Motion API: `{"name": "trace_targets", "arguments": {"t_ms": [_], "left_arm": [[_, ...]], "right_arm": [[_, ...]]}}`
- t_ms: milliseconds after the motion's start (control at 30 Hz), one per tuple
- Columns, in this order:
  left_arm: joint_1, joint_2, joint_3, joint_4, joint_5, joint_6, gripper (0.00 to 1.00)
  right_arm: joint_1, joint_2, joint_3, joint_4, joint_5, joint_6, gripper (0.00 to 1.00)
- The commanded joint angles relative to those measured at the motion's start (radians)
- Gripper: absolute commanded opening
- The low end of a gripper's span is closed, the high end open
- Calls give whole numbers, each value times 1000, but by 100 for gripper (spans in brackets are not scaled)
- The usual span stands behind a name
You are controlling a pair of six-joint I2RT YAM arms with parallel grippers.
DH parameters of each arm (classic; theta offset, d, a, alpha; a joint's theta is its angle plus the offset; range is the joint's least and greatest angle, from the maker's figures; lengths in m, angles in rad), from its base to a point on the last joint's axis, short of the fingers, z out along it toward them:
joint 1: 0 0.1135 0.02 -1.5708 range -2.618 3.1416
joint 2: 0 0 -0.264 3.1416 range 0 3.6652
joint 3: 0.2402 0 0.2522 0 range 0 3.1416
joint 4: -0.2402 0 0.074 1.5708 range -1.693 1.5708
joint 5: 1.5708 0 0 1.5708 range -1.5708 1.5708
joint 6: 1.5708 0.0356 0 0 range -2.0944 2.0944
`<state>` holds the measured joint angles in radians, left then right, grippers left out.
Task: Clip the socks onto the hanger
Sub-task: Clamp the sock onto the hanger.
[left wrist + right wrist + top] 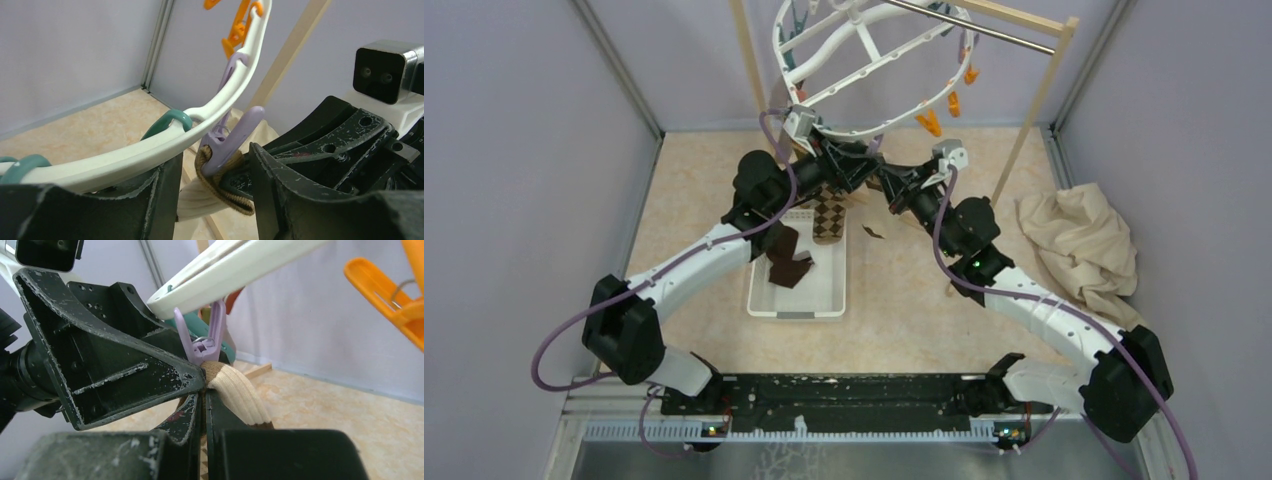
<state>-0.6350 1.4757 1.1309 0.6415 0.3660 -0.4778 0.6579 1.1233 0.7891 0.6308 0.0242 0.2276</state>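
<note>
The white oval hanger (864,60) hangs from the rack bar at the back. One of its purple pegs (232,137) is clamped on the tan cuff of a brown-cream argyle sock (220,187), which hangs down over the table, just right of the tray (829,215). My left gripper (215,192) is open, its fingers (165,200) apart on either side of the peg and cuff. My right gripper (205,395) is shut on the same sock (240,395), just below the peg (205,340). Both grippers meet under the hanger's near rim (859,170).
A white tray (759,300) on the table holds dark brown socks (789,262). A crumpled beige cloth (1079,245) lies at the right. The wooden rack's posts (1034,110) flank the hanger. Orange pegs (929,122) dangle from the rim near my right arm.
</note>
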Motion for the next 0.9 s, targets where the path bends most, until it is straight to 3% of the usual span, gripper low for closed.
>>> {"name": "trace_targets", "arguments": {"t_ms": [0, 200, 300, 533, 867], "left_arm": [[1, 3, 17, 14, 9, 8, 57], [1, 4, 15, 12, 7, 12, 58], [0, 2, 15, 4, 7, 19, 58], [3, -24, -1, -36, -39, 59, 59], [4, -88, -91, -89, -115, 105, 59]], "right_arm": [[-2, 1, 58, 77, -18, -16, 4], [-3, 9, 69, 65, -16, -30, 48], [-3, 7, 68, 63, -18, -34, 59], [-3, -39, 40, 45, -3, -45, 62], [-7, -178, -24, -35, 171, -134, 62]]}}
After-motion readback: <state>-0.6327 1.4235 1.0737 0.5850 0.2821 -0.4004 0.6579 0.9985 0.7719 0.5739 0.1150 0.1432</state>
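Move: The right hand is pinching the sock's cuff. From it, the purple clip biting that cuff sits about 3 cm ahead, 1 cm left and 3 cm up, and an orange clip is some 5 cm ahead, 9 cm right and 5 cm up. From the open left hand, the purple clip is about 2 cm ahead, 3 cm right and 2 cm up. A teal clip on the rim stands about 1 cm farther out than the purple one and 4 cm to its left. Open the right fingers wide in place to let go of the sock's cuff, then draw the right hand off to the right and up, easing back as well, about 5 cm clear of the purple clip. Keep the left fingers open around nothing and, late on, bring the left hand some 2 cm left and down, away from the clip. ##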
